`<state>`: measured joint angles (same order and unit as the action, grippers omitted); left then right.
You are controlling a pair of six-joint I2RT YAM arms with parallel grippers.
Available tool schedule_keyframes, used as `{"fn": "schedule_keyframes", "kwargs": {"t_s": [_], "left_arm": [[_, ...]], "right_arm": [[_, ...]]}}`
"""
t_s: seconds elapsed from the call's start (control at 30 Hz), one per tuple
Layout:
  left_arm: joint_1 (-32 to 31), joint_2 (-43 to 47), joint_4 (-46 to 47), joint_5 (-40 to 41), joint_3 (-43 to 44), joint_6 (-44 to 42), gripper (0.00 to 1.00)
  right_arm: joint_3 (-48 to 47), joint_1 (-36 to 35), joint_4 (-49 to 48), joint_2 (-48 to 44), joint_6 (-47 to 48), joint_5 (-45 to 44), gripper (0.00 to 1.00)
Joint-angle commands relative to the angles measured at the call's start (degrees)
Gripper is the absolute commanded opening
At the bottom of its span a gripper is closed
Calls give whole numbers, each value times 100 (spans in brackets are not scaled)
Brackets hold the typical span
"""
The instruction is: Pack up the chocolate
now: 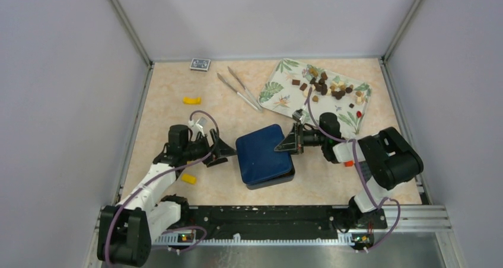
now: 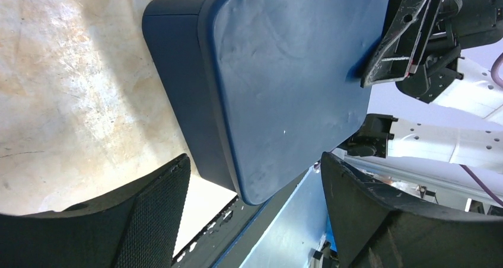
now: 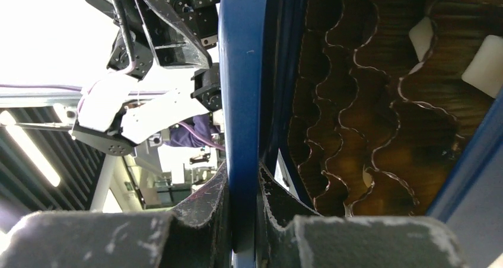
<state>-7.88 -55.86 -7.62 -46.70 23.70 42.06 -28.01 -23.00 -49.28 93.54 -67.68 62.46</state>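
The chocolate [image 1: 326, 87] lies in a loose heap of brown and cream pieces on a leaf-patterned tray [image 1: 279, 90] at the back right. A dark blue box [image 1: 261, 155] sits mid-table. My right gripper [image 1: 285, 144] is shut on the rim of its lid [image 3: 240, 102], pinched between both pads [image 3: 243, 220]. Under the raised lid shows a brown wavy insert [image 3: 368, 131] with two cream pieces [image 3: 483, 57]. My left gripper [image 1: 222, 152] stands open at the box's left side. In the left wrist view its fingers [image 2: 255, 220] straddle the near corner of the lid [image 2: 285, 72] without touching it.
Metal tongs [image 1: 240, 90] lie left of the tray. Two yellow bricks [image 1: 191, 100] [image 1: 188, 178] rest on the left half of the table, and a red one [image 1: 359, 112] in front of the tray. A small patterned card box [image 1: 200, 64] sits at the back wall.
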Motion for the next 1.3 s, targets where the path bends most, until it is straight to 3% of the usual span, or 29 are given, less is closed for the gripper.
{"fn": "schedule_keyframes", "kwargs": {"t_s": [0.0, 0.27, 0.6, 0.93, 1.27], "left_arm": [[-104, -133, 509, -107, -117, 20, 83], [-262, -260, 673, -27, -182, 92, 75], [-403, -452, 700, 108, -123, 79, 77], [-580, -691, 715, 238, -120, 34, 64], [-843, -1333, 1108, 605, 42, -4, 60]], "right_arm": [[60, 160, -514, 85, 65, 57, 0], [67, 320, -329, 164, 235, 181, 0], [66, 321, -30, 325, 535, 424, 0], [102, 327, 126, 342, 682, 329, 0], [151, 391, 110, 333, 657, 277, 0]]}}
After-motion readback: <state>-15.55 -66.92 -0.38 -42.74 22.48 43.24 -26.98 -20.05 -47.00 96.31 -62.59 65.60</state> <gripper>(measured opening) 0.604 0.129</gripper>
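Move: The right hand already pinches the lid by its right edge; the open chocolate box under the lid has its middle roughly 5 cm to that hand's left, 4 cm back and 6 cm lower, and the chocolate tray lies about 21 cm ahead and 14 cm right. From the left hand, the box's middle is some 13 cm right, 2 cm back and 6 cm below. A yellow block lies about 16 cm left and 9 cm back of the left hand, the tongs 24 cm ahead and 3 cm right. Easing right by about 1.5 cm and down by some 2.5 cm, the right hand keeps its pinch on the lid's edge and brings the lid over the box, swinging slightly forward and back again on the way before all but stopping. The left hand sinks about 4 cm and edges 2.5 cm right, in towards the box's left side, its open fingers narrowing to a little over half; whether they touch can't be seen. ##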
